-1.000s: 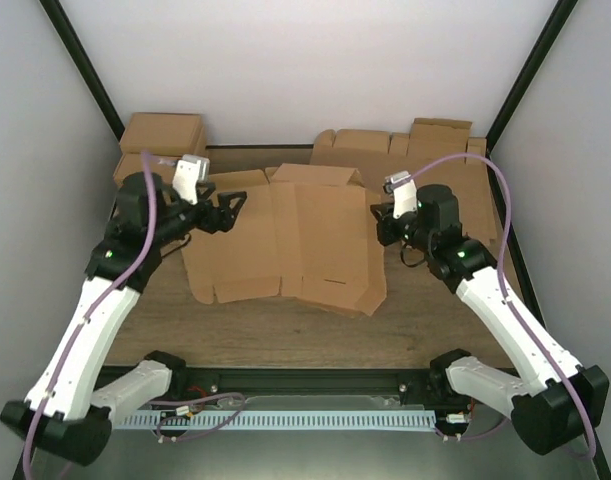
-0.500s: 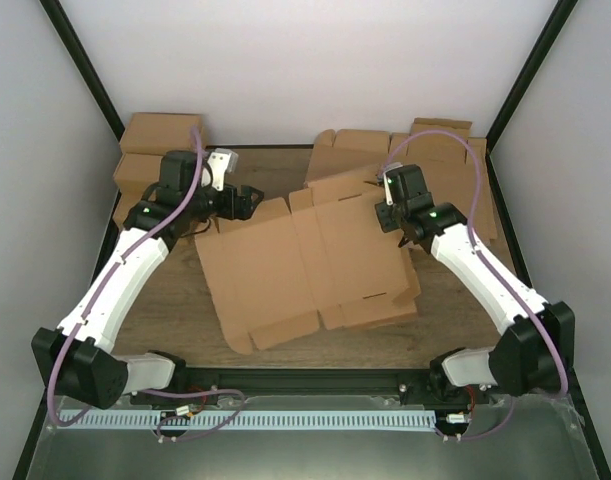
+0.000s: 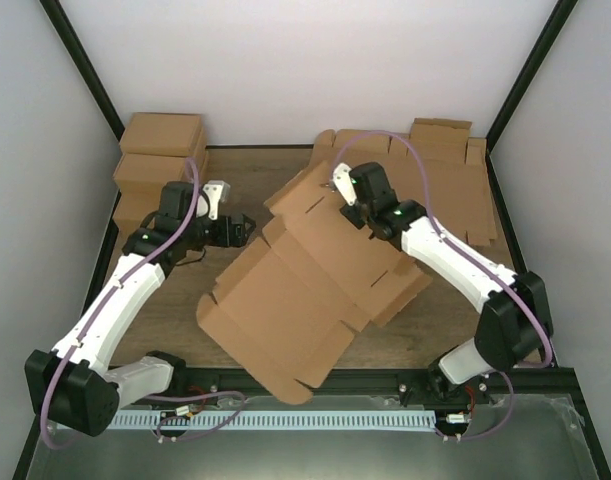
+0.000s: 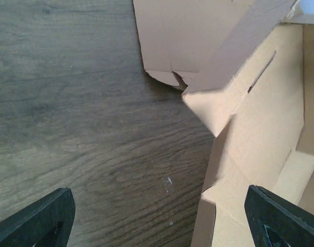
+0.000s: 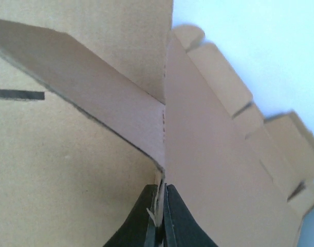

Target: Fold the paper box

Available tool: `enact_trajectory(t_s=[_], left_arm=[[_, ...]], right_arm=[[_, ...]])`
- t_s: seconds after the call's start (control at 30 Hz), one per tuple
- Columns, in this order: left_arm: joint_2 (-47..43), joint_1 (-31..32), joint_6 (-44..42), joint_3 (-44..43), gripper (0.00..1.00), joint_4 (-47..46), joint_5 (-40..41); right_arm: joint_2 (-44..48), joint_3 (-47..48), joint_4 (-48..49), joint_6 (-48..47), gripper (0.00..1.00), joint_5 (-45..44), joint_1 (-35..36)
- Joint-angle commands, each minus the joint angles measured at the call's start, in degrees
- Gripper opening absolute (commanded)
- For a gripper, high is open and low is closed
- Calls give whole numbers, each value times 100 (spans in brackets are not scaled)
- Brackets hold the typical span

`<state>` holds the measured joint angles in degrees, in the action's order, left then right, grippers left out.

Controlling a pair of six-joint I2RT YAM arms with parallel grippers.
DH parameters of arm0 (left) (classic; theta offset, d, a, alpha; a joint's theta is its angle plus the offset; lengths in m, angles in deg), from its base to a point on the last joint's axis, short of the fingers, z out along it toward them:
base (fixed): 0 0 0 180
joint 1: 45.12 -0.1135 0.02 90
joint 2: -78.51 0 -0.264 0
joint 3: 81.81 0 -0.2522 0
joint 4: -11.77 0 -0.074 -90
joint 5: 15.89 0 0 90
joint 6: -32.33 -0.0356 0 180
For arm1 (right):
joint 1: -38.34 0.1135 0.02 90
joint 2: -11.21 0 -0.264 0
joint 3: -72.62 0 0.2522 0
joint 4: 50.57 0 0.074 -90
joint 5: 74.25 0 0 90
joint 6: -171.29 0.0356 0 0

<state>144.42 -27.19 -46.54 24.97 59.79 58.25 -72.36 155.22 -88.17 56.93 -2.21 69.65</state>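
The paper box [image 3: 305, 290] is one flat brown die-cut blank, lying slantwise across the table with its near corner over the front edge. My right gripper [image 3: 357, 220] is shut on a thin flap at the blank's far edge; in the right wrist view the fingers [image 5: 172, 216] pinch the paper box [image 5: 69, 170] edge-on. My left gripper [image 3: 247, 228] stands open just left of the blank and touches nothing. In the left wrist view the left gripper [image 4: 159, 218] spans bare wood, with the paper box [image 4: 259, 139] partly raised at the right.
Closed brown boxes [image 3: 162, 150] are stacked at the back left. A thick pile of cardboard blanks [image 3: 445, 170] lies at the back right, behind the right arm. The wooden table [image 3: 175, 300] shows bare to the left of the blank.
The right arm has swung left and turned the blank, which now lies slantwise and reaches past the front edge. The left gripper has come down and stays open.
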Motion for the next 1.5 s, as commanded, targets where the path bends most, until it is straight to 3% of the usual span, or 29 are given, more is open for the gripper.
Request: enact_trajectory(t_s=[0.0, 0.13, 0.33, 0.5, 0.63, 0.73, 0.97, 1.17, 1.47], left_arm=[[-18, -69, 297, 212, 93, -207, -137], [-106, -247, 712, 572, 94, -570, -524], [-932, -302, 833, 707, 95, -733, 201], [-1111, -549, 768, 292, 97, -130, 676], [-1161, -1255, 767, 138, 98, 69, 157], [-1141, -1564, 727, 137, 99, 26, -291], [-992, -1574, 586, 533, 99, -285, -996], [-795, -1573, 419, 788, 99, -386, -1694], [-482, -1371, 906, 1574, 98, -1055, -2349]], right_arm=[[-449, 952, 691, -877, 1, -70, 202], [-745, 1326, 1113, -1588, 1, -331, 426], [-729, 416, 2136, -3144, 1, -14, 1039], [-478, -412, 2850, -3310, 1, 45, 1597], [-284, -1116, 3378, -3548, 1, -93, 2126], [-171, -1536, 3634, -3530, 1, -274, 2440], [325, -2116, 3884, -3162, 1, -481, 3003], [578, -2333, 3478, -2876, 1, -525, 3548], [507, -2227, 2593, -2338, 2, -539, 4046]])
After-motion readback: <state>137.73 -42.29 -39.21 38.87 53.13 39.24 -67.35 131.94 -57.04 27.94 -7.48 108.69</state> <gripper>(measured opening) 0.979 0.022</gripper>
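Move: The right hand already pinches the raised edge of the paper box; the box's middle lies some 12 cm back, 9 cm to its left and 14 cm below. The near middle of the table, where this edge is taken, is about 19 cm back, 19 cm left and 18 cm down. The flat sheet lies roughly 17 cm ahead, 13 cm right, 20 cm down. From the left hand the box's middle is about 7 cm back, 13 cm right, 15 cm below. Left and up, briefly forward, then back in a wide counter-clockwise arc, the right hand swings its keeping pinch on the box edge about 19 cm left and 19 cm back; it rises some 5 cm, then sinks, turning to point left. The left hand, empty and open, dips, lifts and swings 9 cm left, then returns partway right, sinking. ##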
